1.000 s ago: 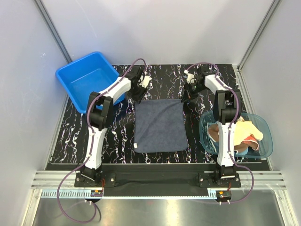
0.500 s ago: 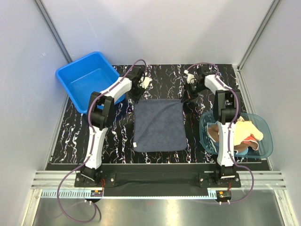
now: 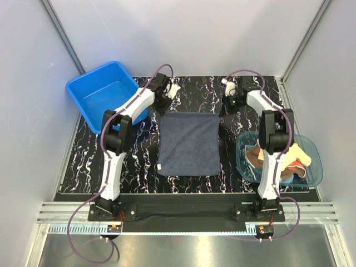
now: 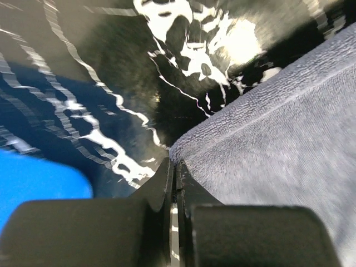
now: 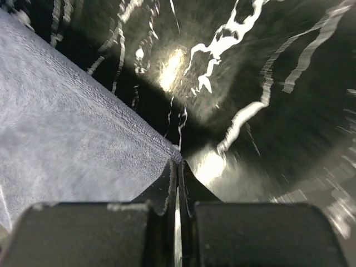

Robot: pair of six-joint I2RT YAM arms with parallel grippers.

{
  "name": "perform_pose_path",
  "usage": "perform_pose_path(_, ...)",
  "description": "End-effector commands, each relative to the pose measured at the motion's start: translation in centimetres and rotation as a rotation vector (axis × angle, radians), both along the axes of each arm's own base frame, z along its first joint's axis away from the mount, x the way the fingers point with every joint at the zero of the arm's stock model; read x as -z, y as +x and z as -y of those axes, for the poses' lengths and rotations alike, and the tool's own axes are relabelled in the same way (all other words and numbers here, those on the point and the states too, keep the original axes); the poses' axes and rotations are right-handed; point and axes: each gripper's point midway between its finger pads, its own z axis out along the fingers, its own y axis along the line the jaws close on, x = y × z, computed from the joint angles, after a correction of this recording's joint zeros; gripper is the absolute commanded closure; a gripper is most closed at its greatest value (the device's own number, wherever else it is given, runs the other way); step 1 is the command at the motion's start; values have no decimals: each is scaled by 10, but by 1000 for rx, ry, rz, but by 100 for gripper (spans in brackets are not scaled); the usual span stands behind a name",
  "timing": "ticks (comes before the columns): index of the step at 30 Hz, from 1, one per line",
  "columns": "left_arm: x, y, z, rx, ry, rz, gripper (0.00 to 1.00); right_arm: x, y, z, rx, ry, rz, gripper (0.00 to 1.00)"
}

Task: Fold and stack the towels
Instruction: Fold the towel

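A dark navy-grey towel [image 3: 188, 144] lies spread on the black marbled mat between the two arms. My left gripper [image 3: 163, 107] is at its far left corner and shut on that corner, which sits right at the fingertips in the left wrist view, gripper [image 4: 174, 162], towel [image 4: 278, 128]. At the far right corner my right gripper [image 3: 222, 109] is shut on the cloth in the same way, seen in the right wrist view as gripper [image 5: 178, 162] and towel [image 5: 67, 128]. More towels, a yellow one [image 3: 293, 151] and a brown one [image 3: 256, 155], lie crumpled in the teal bowl [image 3: 317, 167].
A blue plastic tub [image 3: 100, 94] stands at the far left, half off the mat, close to the left arm's forearm. The translucent teal bowl sits at the right beside the right arm. White walls close in the back and both sides.
Both grippers have closed on the navy towel's far corners and moved a little farther away. The towel's far edge has been drawn back with them.
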Motion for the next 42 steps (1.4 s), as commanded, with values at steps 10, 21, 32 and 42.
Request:
perform_pose_path(10,-268,3,-12,-84,-2,648,100,-279,27,31,152,-67,734,100)
perform_pose_path(21,-335,-81,-20,-61,-60,750,100,-346,-58,34,175,-13,848,100)
perform_pose_path(32,-292,-132,2,38,-167,585,100,-312,-117,29,183,57,751,100)
perform_pose_path(42,-153,-2,17,37,-105,315,100,-192,-4,20,160,0,488,100)
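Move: The left hand holds the grey towel's far-left corner a few centimetres above the table, with the towel's middle about 13 cm back and 13 cm right of it. The blue bin's middle lies some 22 cm to its left and 7 cm farther out. The right hand holds the far-right corner, the towel's middle about 13 cm back and 13 cm left. From it, the teal basket's middle is roughly 22 cm right and 21 cm back. Both hands keep their pinch on the towel's far corners and sweep the edge quickly up by over 30 cm, fingertips tilting outward some 40 degrees or more, then carry it about 14 cm back towards the robot. Turning around together, they swing forward about 10 cm and down again, the wrists tipping partway back towards pointing down, with both corners still gripped. ##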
